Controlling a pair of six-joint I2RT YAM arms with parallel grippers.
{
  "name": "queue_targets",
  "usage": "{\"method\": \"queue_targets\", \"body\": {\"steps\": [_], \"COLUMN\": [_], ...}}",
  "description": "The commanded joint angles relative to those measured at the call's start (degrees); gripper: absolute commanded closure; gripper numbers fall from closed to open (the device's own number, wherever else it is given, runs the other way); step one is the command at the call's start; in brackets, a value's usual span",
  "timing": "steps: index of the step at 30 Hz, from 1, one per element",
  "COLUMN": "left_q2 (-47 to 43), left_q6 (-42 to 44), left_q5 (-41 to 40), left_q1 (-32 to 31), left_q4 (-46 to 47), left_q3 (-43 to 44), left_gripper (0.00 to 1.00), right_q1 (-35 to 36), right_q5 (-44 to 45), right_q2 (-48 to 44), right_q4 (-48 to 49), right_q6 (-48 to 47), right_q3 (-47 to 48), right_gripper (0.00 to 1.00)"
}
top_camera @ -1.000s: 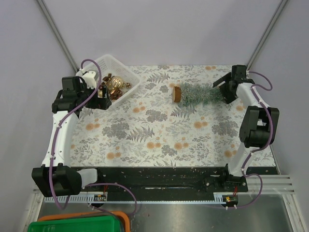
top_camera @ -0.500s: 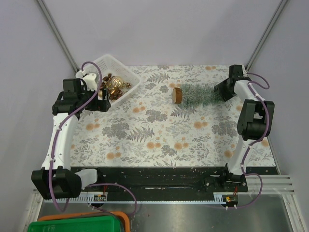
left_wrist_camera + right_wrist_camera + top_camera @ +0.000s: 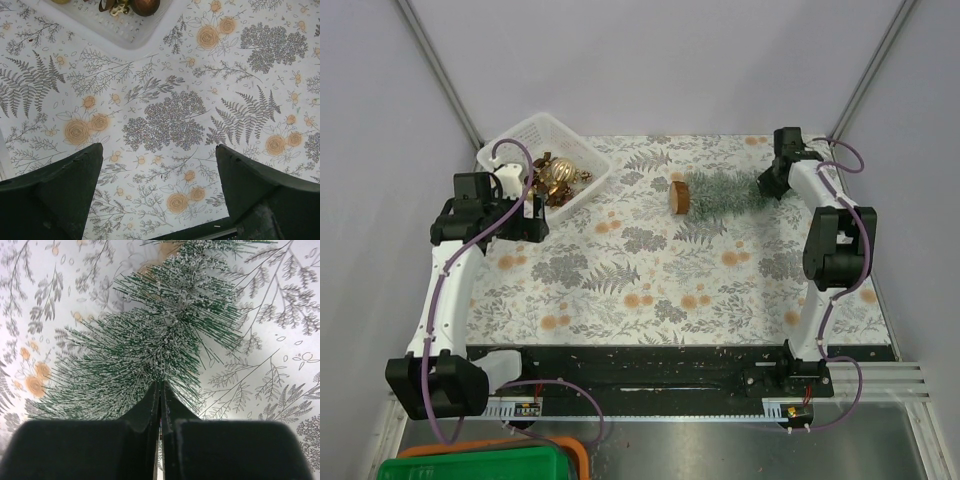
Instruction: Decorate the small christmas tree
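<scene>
The small christmas tree (image 3: 720, 191) lies on its side at the back of the table, with its wooden slice base (image 3: 680, 196) to the left and its tip to the right. My right gripper (image 3: 767, 185) is shut on the tree's upper part. In the right wrist view the fingertips (image 3: 161, 385) are pressed together, buried in the frosted green bristles (image 3: 160, 330). My left gripper (image 3: 527, 214) hangs open over the tablecloth just in front of the white basket (image 3: 525, 138). Nothing is between its fingers (image 3: 65, 175).
The white basket holds gold and brown ornaments (image 3: 558, 176), and its near corner (image 3: 125, 37) shows at the top of the left wrist view. A leaf-print tablecloth (image 3: 650, 270) covers the table. A green bin (image 3: 480, 465) sits below the near edge at left.
My right gripper went from open to shut on the tree's upper part and moved left, shifting the tree leftwards. My left gripper drew back a little from the basket, still open.
</scene>
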Motion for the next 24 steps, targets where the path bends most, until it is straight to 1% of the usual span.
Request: {"method": "queue_targets", "body": {"steps": [1,6,9,16,19,24], "left_q2": [-3.4,-4.2,-4.3,-2.9,-2.2,-1.8], "left_q6": [1.2,1.2,1.0,-0.1,-0.4,-1.1], "left_q5": [-0.7,-0.7,-0.3,2.6,3.4,4.3], "left_q1": [-0.3,-0.2,-0.2,-0.3,-0.5,-1.1], "left_q4": [1.3,1.0,1.0,1.0,1.0,1.0], "left_q3": [-0.4,-0.7,-1.0,-0.3,0.4,0.8], "left_gripper": [0.01,0.01,0.01,0.01,0.01,0.01], "right_q1": [3.6,7.2,10.6,18.4,20.2,23.2], "right_q5": [3.7,6.0,9.4,17.5,18.1,19.2], "right_q2": [-5.2,-10.3,-13.4,-24.9,-29.2,-34.7], "right_q4": [0.6,2.1,3.6,10.8,12.7,13.8], "right_q6": [-3.3,-7.5,-11.2,-17.7,-18.1,-18.5], "right_q3": [1.7,1.5,0.6,-10.8,-15.7,-20.6], "right_gripper": [1.00,1.00,1.00,1.00,1.00,1.00]}}
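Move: The right gripper is already shut on the upper part of the christmas tree, which lies sideways on the table; its wooden base is about 21 cm to the left, level in reach and about level in height. The white basket of ornaments stands some 51 cm to the right gripper's left and 5 cm farther out. From the left hand, the tree's base lies about 15 cm ahead, 30 cm to the right and 11 cm below. Keep the right gripper shut on the tree's upper part and start it left, then lift it about 13 cm while carrying on some 10 cm left, towards the base side, and finish with a draw back of about 8 cm. Through the lift, turn the wrist counter-clockwise some 20 degrees, tipping the fingers up and forward and dipping the hand's left side. ##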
